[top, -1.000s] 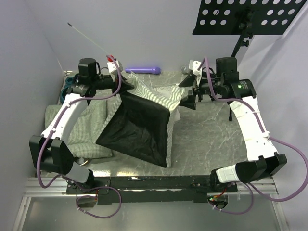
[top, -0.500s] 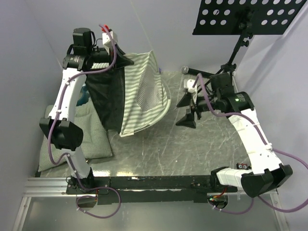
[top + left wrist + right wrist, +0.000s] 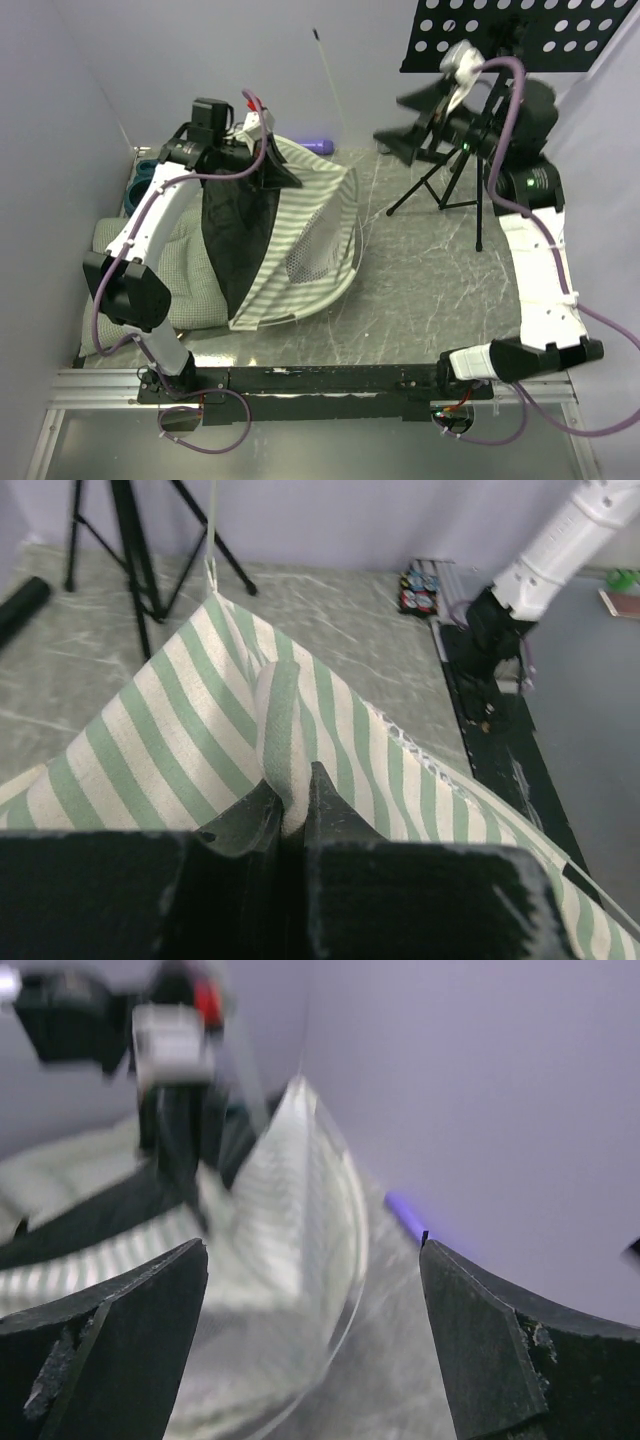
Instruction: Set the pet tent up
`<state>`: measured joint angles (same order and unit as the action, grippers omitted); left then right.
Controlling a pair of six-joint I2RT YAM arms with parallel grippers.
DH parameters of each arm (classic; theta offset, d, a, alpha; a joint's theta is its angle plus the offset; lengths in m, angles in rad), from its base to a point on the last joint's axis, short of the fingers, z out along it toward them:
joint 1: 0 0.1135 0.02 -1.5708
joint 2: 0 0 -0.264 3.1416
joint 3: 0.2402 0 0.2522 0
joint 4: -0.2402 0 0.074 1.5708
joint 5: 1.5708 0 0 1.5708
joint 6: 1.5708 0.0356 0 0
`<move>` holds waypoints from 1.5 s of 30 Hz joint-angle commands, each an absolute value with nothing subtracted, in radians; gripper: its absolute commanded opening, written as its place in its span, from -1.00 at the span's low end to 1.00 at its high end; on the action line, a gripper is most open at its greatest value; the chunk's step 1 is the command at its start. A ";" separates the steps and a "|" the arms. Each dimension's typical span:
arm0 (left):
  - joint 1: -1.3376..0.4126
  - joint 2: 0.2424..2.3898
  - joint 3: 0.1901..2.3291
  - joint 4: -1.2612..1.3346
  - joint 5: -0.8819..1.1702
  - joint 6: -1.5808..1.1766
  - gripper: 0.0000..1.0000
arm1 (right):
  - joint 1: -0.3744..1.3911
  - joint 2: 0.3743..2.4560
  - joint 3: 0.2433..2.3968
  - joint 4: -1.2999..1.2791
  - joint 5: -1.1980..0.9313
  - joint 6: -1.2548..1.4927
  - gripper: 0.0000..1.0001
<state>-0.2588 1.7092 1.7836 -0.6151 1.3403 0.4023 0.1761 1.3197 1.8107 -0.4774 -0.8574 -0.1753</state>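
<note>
The pet tent (image 3: 322, 205) stands half upright at the left of the table, its striped side and white mesh facing right and its black lining (image 3: 232, 240) facing left. A thin white pole (image 3: 326, 70) sticks up behind it. My left gripper (image 3: 277, 172) is shut on a fold of the striped fabric (image 3: 285, 730) at the tent's top edge. My right gripper (image 3: 402, 122) hangs open and empty, high above the table's back right, apart from the tent. In the right wrist view the tent (image 3: 290, 1190) is blurred between the open fingers (image 3: 130, 1310).
A green-checked cushion (image 3: 185, 265) lies under the tent's left side. A purple cylinder (image 3: 318, 145) lies at the back wall. A black music stand (image 3: 520, 30) with tripod legs (image 3: 440, 185) stands at the back right, close to my right gripper. A teal object (image 3: 140, 185) sits far left.
The tent went from collapsed on the table to lifted, then lowered and tilted right by my left gripper. My right gripper rose and drew back toward the music stand.
</note>
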 commanded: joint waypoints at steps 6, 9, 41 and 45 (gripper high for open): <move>-0.328 1.643 1.766 -0.769 1.348 0.560 -0.99 | 0.198 1.494 2.084 -0.091 -0.922 0.166 0.69; -0.331 1.625 1.740 -0.683 1.344 0.486 -0.99 | 0.210 1.523 2.126 -0.023 -1.009 0.234 0.64; -0.350 1.612 1.755 -0.713 1.335 0.519 -0.99 | 0.376 1.562 2.164 -0.058 -1.032 0.152 -1.00; -0.338 1.577 1.758 -0.550 1.370 0.377 -0.99 | 0.387 1.581 2.204 -0.269 -0.970 0.024 -1.00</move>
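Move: The right hand, open and empty, has the upper end of the thin tent pole about 11 cm to its left and 11 cm above it, roughly level in reach. The striped tent corner where the pole rises is some 5 cm ahead, 5 cm left and 16 cm below. The fabric fold in the left gripper is about 16 cm left, 2 cm ahead and 15 cm lower. From the left hand, the pole's upper end is about 4 cm right, level in reach and some 25 cm up. The right fingers close from wide open to pinch the pole just below its black tip, after the hand rises about 9 cm, then swings left and back towards it, turning some 25 degrees counter-clockwise. The left hand, still pinching the striped fabric, eases about 4 cm back and slightly right, most of it early, then holds nearly still. ##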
